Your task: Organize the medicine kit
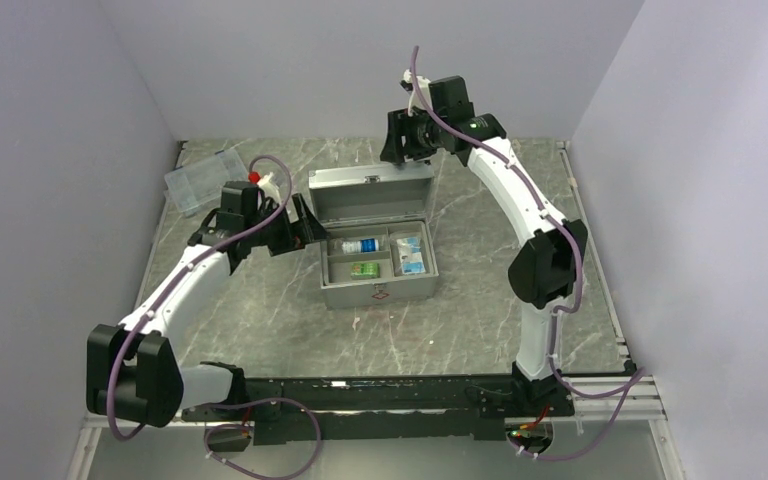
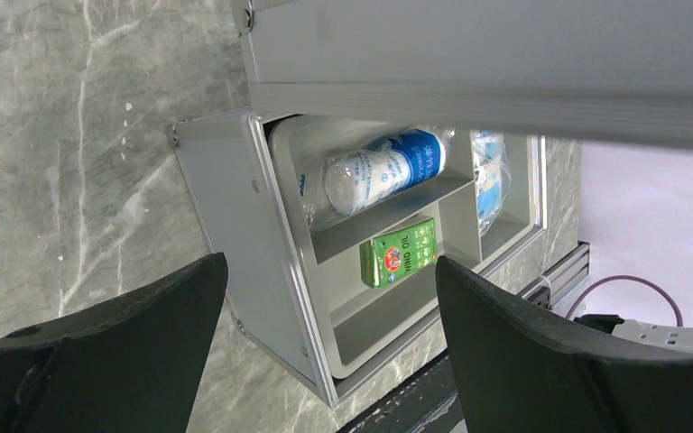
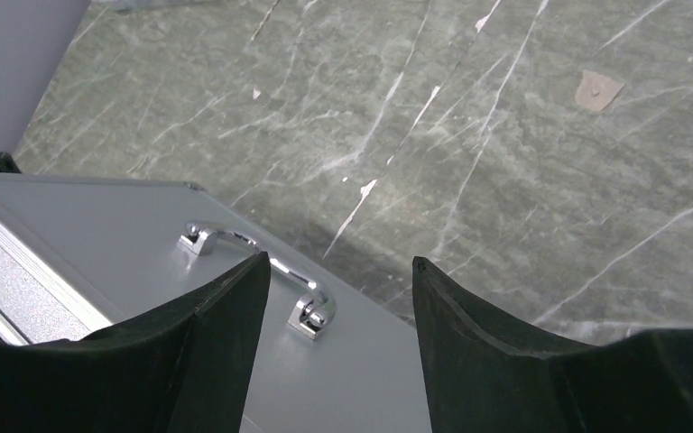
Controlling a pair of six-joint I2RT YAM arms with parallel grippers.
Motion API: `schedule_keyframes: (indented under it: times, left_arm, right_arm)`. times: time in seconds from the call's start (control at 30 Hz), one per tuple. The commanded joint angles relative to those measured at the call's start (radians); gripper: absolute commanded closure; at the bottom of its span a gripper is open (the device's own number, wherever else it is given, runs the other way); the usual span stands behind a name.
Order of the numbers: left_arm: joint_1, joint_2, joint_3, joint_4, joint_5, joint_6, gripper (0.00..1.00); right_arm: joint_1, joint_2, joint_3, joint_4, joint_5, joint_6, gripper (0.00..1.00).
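Observation:
The silver-grey medicine kit [image 1: 380, 292] stands open mid-table, its lid [image 1: 370, 192] upright. Its inner tray holds a blue-and-white bottle [image 1: 360, 245], a small green box [image 1: 364, 269] and blue-and-white packets [image 1: 410, 255]. My left gripper [image 1: 305, 226] hovers open just left of the case with nothing between its fingers. In the left wrist view it [image 2: 329, 262] faces the kit's side wall [image 2: 235, 207], the bottle [image 2: 383, 171] and the green box [image 2: 399, 254]. My right gripper [image 1: 400, 140] hangs open behind and above the lid. The right wrist view shows it [image 3: 339, 262] over the chrome handle [image 3: 311, 302].
A clear plastic compartment box [image 1: 200, 178] lies at the back left corner, behind my left arm. Grey walls close the table on the left, back and right. A black rail [image 1: 380, 400] with the arm bases runs along the near edge.

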Motion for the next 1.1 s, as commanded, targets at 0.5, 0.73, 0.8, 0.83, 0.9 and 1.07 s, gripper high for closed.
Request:
schedule_keyframes:
  times: [0.5,0.73,0.8,0.83,0.9,1.07]
  left_arm:
    - [0.009,-0.129,-0.034,0.033,0.032,-0.013,0.08]
    - [0.009,-0.167,-0.073,0.029,0.034,-0.010,0.08]
    - [0.009,-0.177,-0.082,0.018,0.034,-0.005,0.08]
    - [0.009,-0.183,-0.088,0.013,0.030,-0.002,0.08]
    - [0.009,-0.197,-0.102,0.010,0.026,-0.001,0.08]
    - [0.009,-0.227,-0.141,0.006,0.022,-0.003,0.07]
  right_arm:
    - [0.062,-0.191,-0.200,0.089,0.011,0.002,0.39]
    - [0.078,-0.248,-0.278,0.112,0.066,0.007,0.39]
    - [0.078,-0.273,-0.303,0.123,0.083,0.011,0.39]
    - [0.079,-0.287,-0.314,0.126,0.093,0.016,0.38]
    - [0.078,-0.316,-0.332,0.134,0.120,0.026,0.38]
    - [0.079,-0.413,-0.380,0.159,0.175,0.056,0.38]
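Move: The upright lid of the medicine kit has its middle about 4 cm back from the right hand, 3 cm to its left and 8 cm below; from the left hand it lies some 11 cm ahead, 12 cm to the right and about level. Inside the kit, the green box sits around 10 cm to the left hand's right, 1 cm ahead and 10 cm below, with the blue-white bottle 6 cm farther out than the green box. With its finger nearer the base against the lid's outer face, the right hand pushes the lid over towards the front of the kit, coming back about 7 cm; it dips slightly, then rises at the end, barely turning. Beside the kit's left end, the left hand lifts 2 to 3 cm, then draws back about 3 cm while sinking, fingers wide open. ##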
